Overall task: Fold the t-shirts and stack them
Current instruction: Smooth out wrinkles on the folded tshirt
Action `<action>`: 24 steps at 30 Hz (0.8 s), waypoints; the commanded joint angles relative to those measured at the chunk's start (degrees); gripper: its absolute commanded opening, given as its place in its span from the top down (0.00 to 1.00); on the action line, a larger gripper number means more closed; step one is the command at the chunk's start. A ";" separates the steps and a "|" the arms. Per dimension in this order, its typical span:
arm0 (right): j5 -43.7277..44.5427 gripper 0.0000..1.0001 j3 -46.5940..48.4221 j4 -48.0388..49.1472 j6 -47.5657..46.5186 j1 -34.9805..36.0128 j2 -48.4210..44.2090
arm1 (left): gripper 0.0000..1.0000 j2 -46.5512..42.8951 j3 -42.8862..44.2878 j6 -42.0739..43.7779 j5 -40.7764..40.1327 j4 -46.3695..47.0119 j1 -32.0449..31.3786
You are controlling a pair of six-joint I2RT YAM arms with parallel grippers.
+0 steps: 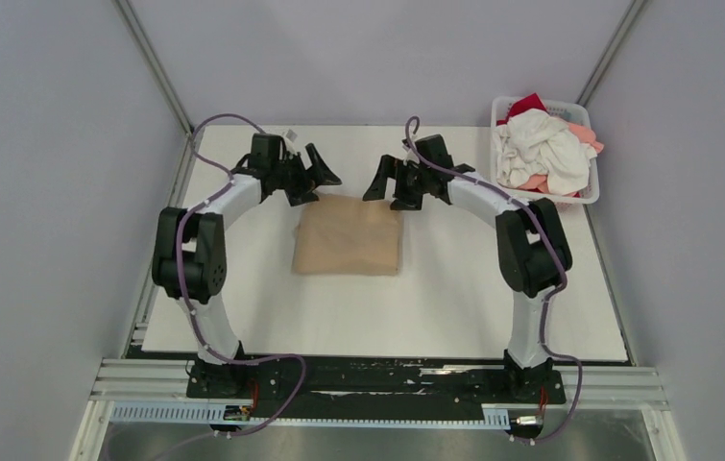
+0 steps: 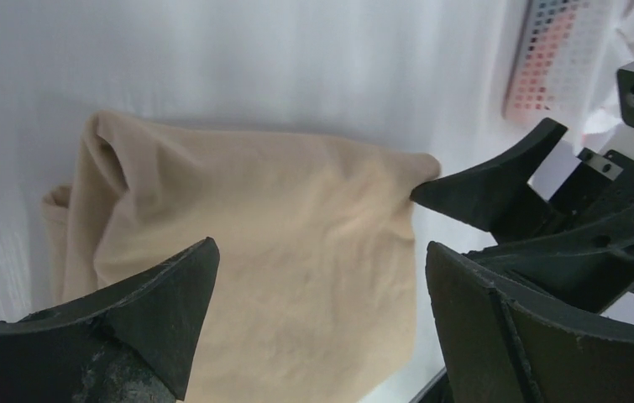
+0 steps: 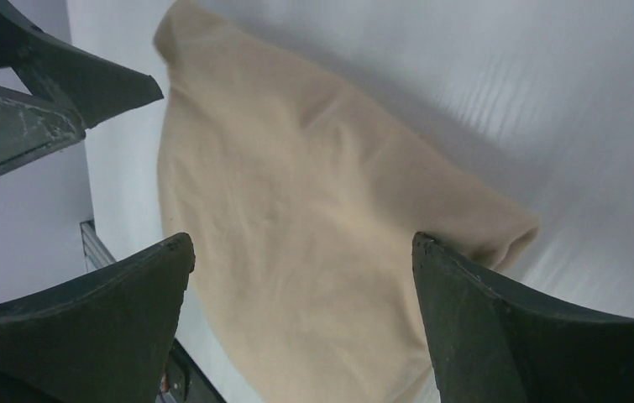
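Observation:
A tan-beige t-shirt [image 1: 348, 237] lies folded into a small rectangle in the middle of the white table. My left gripper [image 1: 318, 180] hovers open just above its far left corner, holding nothing. Opposite it, my right gripper [image 1: 379, 181] stands open over the far right corner, also holding nothing. In the left wrist view the folded tan shirt [image 2: 280, 269] fills the space below the spread left gripper [image 2: 322, 269]. The right wrist view shows the same shirt [image 3: 296, 252] beneath the open right gripper [image 3: 303, 264]. More t-shirts [image 1: 543, 152], white, coral-pink and red, sit bunched in the basket.
A white plastic lattice basket [image 1: 590, 190] stands at the table's far right corner. The table top [image 1: 454, 298] is a white board, with grey walls on both sides and the arm bases along the near edge.

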 commanded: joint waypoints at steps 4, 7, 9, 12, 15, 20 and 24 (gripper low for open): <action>3.62 0.00 9.66 3.25 -0.35 -2.19 13.32 | 0.00 14.89 11.71 3.09 -9.37 -8.96 0.44; 3.62 0.00 10.51 2.67 -0.78 -2.78 15.29 | 0.00 17.12 13.20 2.74 -10.88 -10.47 1.15; 3.55 0.00 10.62 1.92 -1.66 -2.79 14.64 | 0.00 16.14 13.11 2.73 -11.18 -10.71 1.49; 3.50 0.00 10.93 0.49 -3.24 -2.76 10.59 | 0.00 12.11 13.18 3.16 -11.45 -10.83 1.52; 2.01 0.00 8.56 0.43 -3.73 -2.22 3.50 | 0.00 3.88 12.10 3.44 -11.95 -10.60 1.09; -4.69 0.00 -5.24 9.65 -0.10 1.02 -10.67 | 0.00 -10.40 0.96 1.82 -13.00 -6.61 -1.72; -8.75 0.00 -16.29 20.41 5.32 6.06 -15.20 | 0.00 -16.70 -9.86 -2.73 -6.86 -0.35 -4.44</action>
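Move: The left hand hangs open some 9 cm above the folded tshirt, whose middle lies about 9 cm back and 4 cm to its right. From the right hand, the same middle is roughly 6 cm back, 8 cm left and 7 cm down. The tshirt's puffed far edge runs under the hands, its middle about 3 cm ahead and 8 cm left of the right hand. The laundry basket stands some 38 cm to the right of that hand and 9 cm farther out. With fingers wide open, both hands dab down onto the far part of the folded tshirt, dropping about 8 cm on the left and 6 cm on the right while easing 4 to 5 cm forward. They stay low briefly, spreading slightly apart, then lift clear quickly, drawing back towards the base as they rise to end above their starting height. ##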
